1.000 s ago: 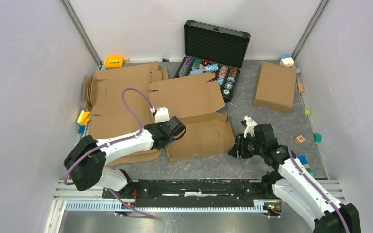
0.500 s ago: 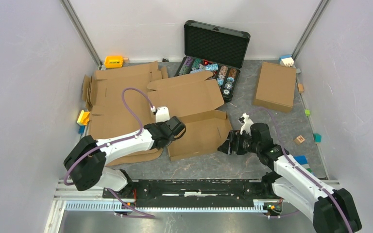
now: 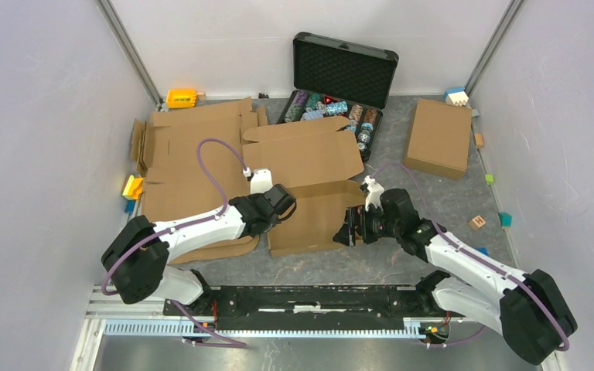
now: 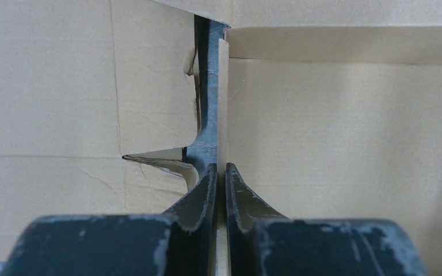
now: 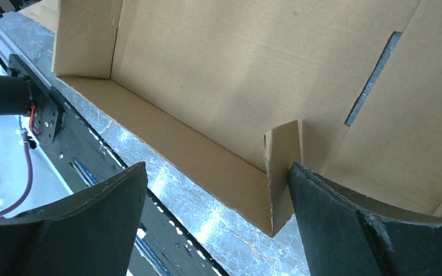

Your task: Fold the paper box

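The paper box (image 3: 313,193) is brown cardboard, half folded in the middle of the table, its lid flap lying open toward the back. My left gripper (image 3: 285,209) is at the box's left wall. In the left wrist view that gripper (image 4: 221,168) is shut on the thin upright edge of the wall (image 4: 223,103). My right gripper (image 3: 349,230) is at the box's right front corner. In the right wrist view it (image 5: 218,190) stands wide open, and the raised corner tab (image 5: 282,167) sits between the fingers, close to the right finger (image 5: 345,224).
An open black case (image 3: 344,73) with coloured chips stands at the back. A closed brown box (image 3: 438,137) lies at the right, flat cardboard sheets (image 3: 186,154) at the left. Small blocks (image 3: 478,222) and a yellow toy (image 3: 180,98) lie near the walls. The base rail (image 3: 309,297) is in front.
My right gripper has moved left to the box's right front corner and opened wide. The left gripper has kept its hold and has not moved.
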### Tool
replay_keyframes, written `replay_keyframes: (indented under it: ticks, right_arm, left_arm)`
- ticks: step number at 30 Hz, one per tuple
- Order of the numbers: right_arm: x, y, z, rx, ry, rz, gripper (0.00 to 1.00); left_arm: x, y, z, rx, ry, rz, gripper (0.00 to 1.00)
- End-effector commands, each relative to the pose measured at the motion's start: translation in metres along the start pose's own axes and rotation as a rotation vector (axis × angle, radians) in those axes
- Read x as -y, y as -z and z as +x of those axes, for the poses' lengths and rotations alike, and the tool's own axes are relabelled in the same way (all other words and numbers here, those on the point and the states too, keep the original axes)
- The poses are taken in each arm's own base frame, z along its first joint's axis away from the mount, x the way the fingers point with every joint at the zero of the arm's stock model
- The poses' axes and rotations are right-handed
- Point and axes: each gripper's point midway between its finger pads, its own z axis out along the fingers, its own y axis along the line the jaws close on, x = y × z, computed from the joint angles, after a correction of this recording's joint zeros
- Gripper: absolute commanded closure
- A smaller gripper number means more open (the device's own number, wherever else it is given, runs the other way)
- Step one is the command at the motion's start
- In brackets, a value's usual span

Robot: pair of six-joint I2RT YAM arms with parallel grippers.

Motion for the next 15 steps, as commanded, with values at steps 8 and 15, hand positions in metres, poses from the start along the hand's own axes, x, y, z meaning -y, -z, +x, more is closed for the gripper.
replay_keyframes:
  ticks: [8,15]
  right_arm:
    - [0.018,0.019,-0.046,0.061,0.121,0.233,0.05]
    - [0.016,0.030,-0.067,0.109,0.163,0.279,0.05]
  left_arm:
    - [0.005,0.003,-0.013,0.043,0.009,0.022,0.98]
    - [0.001,0.005,-0.014,0.052,0.003,0.010,0.98]
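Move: The front corner tab of the paper box, bent inward against the right hand's farther finger, lies about 2 cm ahead of that hand, 2 cm to its right and 2 cm below. The box's flat right side panel is some 4 cm ahead, 4 cm right and 5 cm down; the front wall's middle lies about 3 cm back, 6 cm left and 4 cm lower. From the left hand, still pinching the left wall, the tab is roughly 17 cm right and 5 cm back. Right hand, still wide open, comes off the corner tab, about 4 cm forward while drifting right and rising. ##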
